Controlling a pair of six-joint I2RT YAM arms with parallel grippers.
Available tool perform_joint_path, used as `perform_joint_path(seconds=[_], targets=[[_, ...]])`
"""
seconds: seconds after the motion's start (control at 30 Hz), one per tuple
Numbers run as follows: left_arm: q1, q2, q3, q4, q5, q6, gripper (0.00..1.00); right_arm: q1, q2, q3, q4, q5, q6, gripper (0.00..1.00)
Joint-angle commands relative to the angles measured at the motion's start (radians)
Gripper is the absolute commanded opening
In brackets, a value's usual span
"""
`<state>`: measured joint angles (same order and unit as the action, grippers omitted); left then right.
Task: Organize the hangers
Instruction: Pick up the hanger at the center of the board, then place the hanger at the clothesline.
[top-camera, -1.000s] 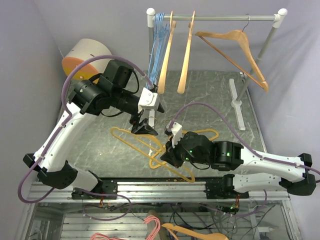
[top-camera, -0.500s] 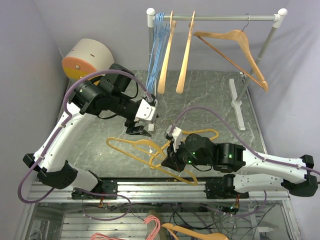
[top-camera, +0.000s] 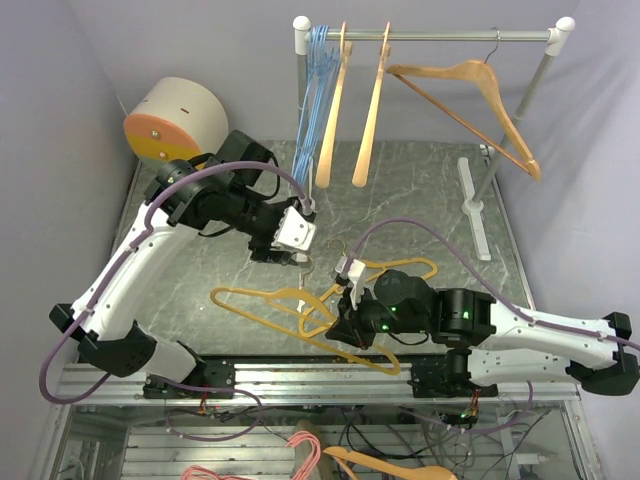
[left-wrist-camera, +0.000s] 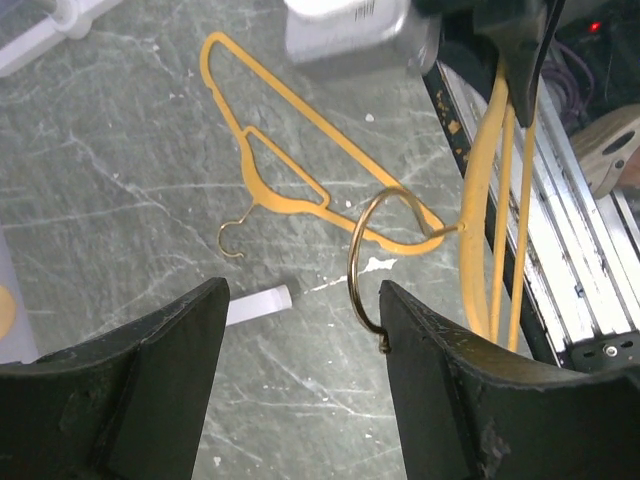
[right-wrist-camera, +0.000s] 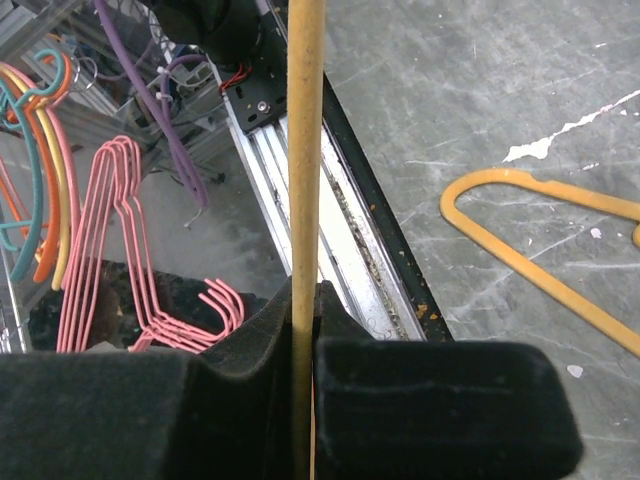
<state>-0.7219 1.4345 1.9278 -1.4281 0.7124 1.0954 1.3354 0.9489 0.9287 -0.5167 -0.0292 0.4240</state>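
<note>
My right gripper (top-camera: 340, 316) (right-wrist-camera: 305, 295) is shut on the thin bar of an orange hanger (top-camera: 255, 300) (right-wrist-camera: 305, 150), holding it above the table's front part. The hanger's metal hook (left-wrist-camera: 365, 270) reaches between the fingers of my left gripper (top-camera: 290, 257) (left-wrist-camera: 300, 300), close to the right finger (left-wrist-camera: 470, 400); the jaws stand open and apart from it. A second orange hanger (top-camera: 405, 270) (left-wrist-camera: 290, 150) lies flat on the table. On the rack rail (top-camera: 430, 37) hang blue wire hangers (top-camera: 315, 90), two tan hangers (top-camera: 335, 110) and a tilted wooden hanger (top-camera: 470, 100).
A white drum with an orange face (top-camera: 175, 115) stands at the back left. The rack's white foot (top-camera: 470, 200) lies on the right of the table. The end of the rack's other foot lies on the marble. Pink hangers (right-wrist-camera: 110, 230) hang below the front rail (right-wrist-camera: 330, 200).
The left gripper has come down and forward around the held hanger's hook, its jaws narrowing. The right gripper has shifted the orange hanger a little toward the front.
</note>
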Motion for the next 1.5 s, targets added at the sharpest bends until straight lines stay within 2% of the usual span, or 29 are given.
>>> perform_joint_path(seconds=[0.0,0.07,0.13,0.17,0.4,0.5,0.6,0.7,0.83,0.9,0.97,1.07,1.13,1.23,1.37,1.47], targets=[[0.011,0.011,-0.020,0.012,-0.040,0.037,0.73,0.004,-0.044,-0.002,0.025,0.000,-0.009,0.00],[0.012,0.013,-0.007,0.009,-0.023,0.026,0.75,0.003,-0.056,-0.005,0.019,0.008,-0.008,0.00],[0.012,0.016,0.026,0.001,0.002,0.005,0.88,0.004,-0.063,-0.012,0.007,0.020,0.000,0.00],[0.012,0.018,0.050,-0.001,0.020,-0.018,0.98,0.004,-0.064,-0.015,-0.003,0.030,0.005,0.00],[0.010,0.007,0.260,-0.044,0.068,-0.171,1.00,0.004,-0.064,-0.065,-0.101,0.204,0.155,0.00],[0.010,-0.011,0.358,-0.033,0.041,-0.240,1.00,0.004,-0.080,-0.078,-0.195,0.383,0.272,0.00],[0.011,-0.051,0.388,0.131,-0.083,-0.423,0.99,0.003,-0.088,-0.066,-0.306,0.517,0.396,0.00],[0.013,-0.098,0.332,0.369,-0.367,-0.677,0.99,0.002,-0.059,-0.031,-0.434,0.619,0.509,0.00],[0.094,-0.120,0.275,0.540,-0.605,-0.827,0.99,-0.009,0.000,0.040,-0.551,0.747,0.546,0.00],[0.132,-0.135,0.245,0.605,-0.666,-0.955,0.99,-0.049,0.022,0.065,-0.557,0.806,0.499,0.00],[0.182,-0.150,0.229,0.626,-0.664,-1.075,1.00,-0.166,0.036,0.111,-0.478,0.810,0.357,0.00],[0.259,-0.175,0.204,0.638,-0.592,-1.154,1.00,-0.436,0.045,0.130,-0.259,0.654,0.071,0.00],[0.313,-0.187,0.194,0.634,-0.593,-1.187,0.99,-0.516,0.098,0.199,-0.207,0.615,-0.026,0.00],[0.378,-0.221,0.159,0.624,-0.660,-1.180,1.00,-0.570,0.176,0.331,-0.186,0.592,-0.122,0.00],[0.455,-0.286,0.092,0.521,-0.679,-1.058,0.99,-0.651,0.257,0.502,-0.172,0.516,-0.221,0.00],[0.469,-0.339,0.011,0.480,-0.775,-0.993,1.00,-0.710,0.337,0.617,-0.184,0.498,-0.271,0.00]])
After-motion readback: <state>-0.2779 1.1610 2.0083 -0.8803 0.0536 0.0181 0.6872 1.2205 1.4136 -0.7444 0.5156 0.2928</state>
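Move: The right hand already grips the held yellow hanger by its bar; the rack's rail lies about 50 cm ahead of it, 17 cm to its right and 35 cm up. Of the wooden hangers on the rail, one hangs about 47 cm ahead and 8 cm right of that hand, another some 48 cm ahead and 28 cm right. The loose hanger lies roughly 17 cm ahead, 7 cm right and 22 cm below. From the left hand, the held hanger's hook is about 3 cm back, 3 cm right and slightly below, between the parted fingers. Spread the left fingers fully and clear the hook, lifting that hand nearly 20 cm, then swinging it forward and left while it turns counter-clockwise. Keep the right grip shut on the hanger's bar, dip and swing it right with a clockwise turn of about 60 degrees, then drive forward and climb towards the rail, roughly 26 cm farther out in all. ##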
